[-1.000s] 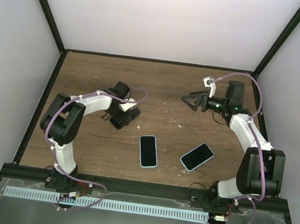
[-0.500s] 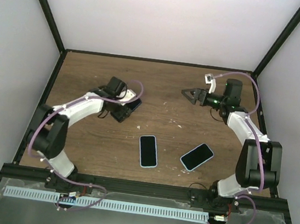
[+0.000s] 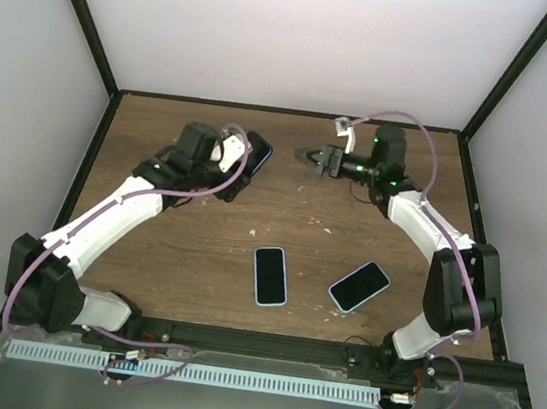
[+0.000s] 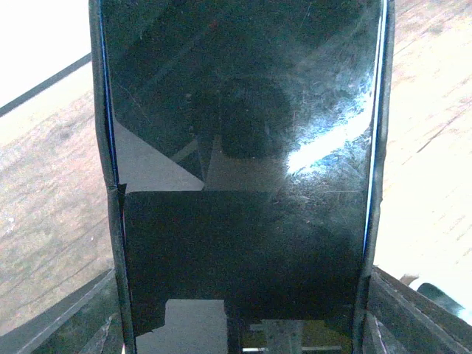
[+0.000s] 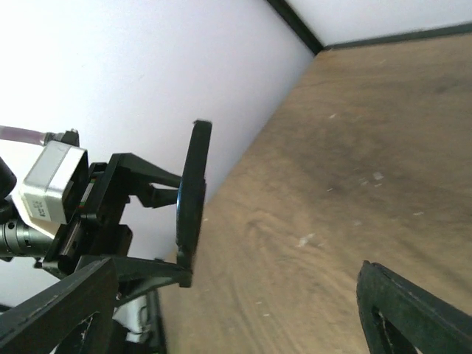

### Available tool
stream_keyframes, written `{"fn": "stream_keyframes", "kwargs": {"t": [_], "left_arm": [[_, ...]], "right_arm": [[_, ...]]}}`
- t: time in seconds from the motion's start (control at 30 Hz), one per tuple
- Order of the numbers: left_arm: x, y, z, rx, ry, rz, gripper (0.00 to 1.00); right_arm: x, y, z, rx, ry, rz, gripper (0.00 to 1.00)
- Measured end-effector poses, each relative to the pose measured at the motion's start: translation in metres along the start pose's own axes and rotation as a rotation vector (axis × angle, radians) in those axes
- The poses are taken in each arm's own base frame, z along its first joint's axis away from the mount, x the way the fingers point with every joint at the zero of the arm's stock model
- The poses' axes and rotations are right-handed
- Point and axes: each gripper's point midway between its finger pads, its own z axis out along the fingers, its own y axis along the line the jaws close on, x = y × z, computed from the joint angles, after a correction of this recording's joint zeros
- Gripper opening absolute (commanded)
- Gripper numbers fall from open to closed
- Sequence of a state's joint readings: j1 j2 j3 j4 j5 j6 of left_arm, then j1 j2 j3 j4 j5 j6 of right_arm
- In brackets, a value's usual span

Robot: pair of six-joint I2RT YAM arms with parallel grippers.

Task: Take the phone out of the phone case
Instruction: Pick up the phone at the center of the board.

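Observation:
My left gripper (image 3: 247, 164) is shut on a phone in a dark case (image 3: 257, 152) and holds it up off the table at the back centre-left. In the left wrist view the phone's black screen (image 4: 243, 133) fills the frame between my fingers (image 4: 77, 317). My right gripper (image 3: 310, 157) is open and empty, a short way right of the phone and pointing at it. In the right wrist view the phone (image 5: 192, 184) shows edge-on, held by the left gripper (image 5: 158, 221), ahead of my spread fingertips (image 5: 413, 310).
Two more phones lie flat on the wooden table (image 3: 353, 215) in front: one in a light blue case (image 3: 269, 275) and one tilted to its right (image 3: 358, 286). The enclosure's back wall (image 3: 294, 46) stands close behind both grippers.
My left arm has lifted the cased phone and carried it back and right. My right gripper has swung left toward it and stayed open.

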State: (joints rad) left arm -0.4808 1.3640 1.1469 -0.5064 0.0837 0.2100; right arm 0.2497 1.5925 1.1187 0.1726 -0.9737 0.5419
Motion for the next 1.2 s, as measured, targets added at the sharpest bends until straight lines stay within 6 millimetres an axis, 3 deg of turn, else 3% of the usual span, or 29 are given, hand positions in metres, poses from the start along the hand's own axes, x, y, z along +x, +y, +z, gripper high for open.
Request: {"fn": "stream_keyframes", "kwargs": {"t": [0.17, 0.33, 0.43, 0.53, 0.73, 1.07, 1.13, 1.2], "left_arm": [[-0.016, -0.013, -0.011, 0.028, -0.047, 0.004, 0.50], [-0.020, -0.025, -0.012, 0.045, -0.053, 0.020, 0.50], [-0.022, -0.040, -0.012, 0.067, -0.056, 0.046, 0.50], [-0.022, -0.048, -0.012, 0.077, -0.056, 0.060, 0.50], [-0.021, -0.045, -0.009, 0.054, -0.046, 0.060, 0.49], [-0.017, -0.038, -0.004, 0.016, -0.025, 0.059, 0.48], [-0.016, -0.038, -0.002, 0.015, -0.021, 0.059, 0.51], [-0.015, -0.038, -0.001, 0.014, -0.016, 0.060, 0.63]], "right_arm": [[0.015, 0.025, 0.027, -0.059, 0.052, 0.014, 0.84], [0.008, 0.035, 0.047, -0.063, 0.056, 0.030, 0.73], [0.002, 0.037, 0.055, -0.050, 0.050, 0.037, 0.58], [0.005, 0.036, 0.059, -0.030, 0.050, 0.065, 0.52], [0.013, 0.031, 0.062, -0.006, 0.054, 0.118, 0.47], [0.025, 0.034, 0.064, -0.018, 0.070, 0.160, 0.20], [0.027, 0.035, 0.064, -0.028, 0.073, 0.164, 0.14], [0.029, 0.036, 0.064, -0.037, 0.079, 0.171, 0.09]]}}
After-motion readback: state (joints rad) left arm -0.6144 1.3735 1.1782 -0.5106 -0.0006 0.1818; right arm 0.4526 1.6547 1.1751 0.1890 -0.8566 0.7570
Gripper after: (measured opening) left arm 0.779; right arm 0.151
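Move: The phone in its dark case is already pinched at its lower end by the left hand and slants upwards, its middle about 4 cm ahead, 3 cm right and 4 cm above that hand. From the right hand it lies some 12 cm left, 2 cm back and 3 cm lower. On the board some 26 cm below the right hand, about 20 cm back, lie the middle pale-rimmed phone, 5 cm left, and the right pale-rimmed phone, 14 cm right. The cased phone is brought between the right hand's fingers: the left hand keeps its grip and shifts it about 4 cm right and 2 cm back, then eases down slightly after an early rise. The right hand comes about 7 cm left, drifts back, tips down some 10 degrees and closes nearly shut around the phone's upper part, one finger over the screen and the other behind, pinching its thickness. ##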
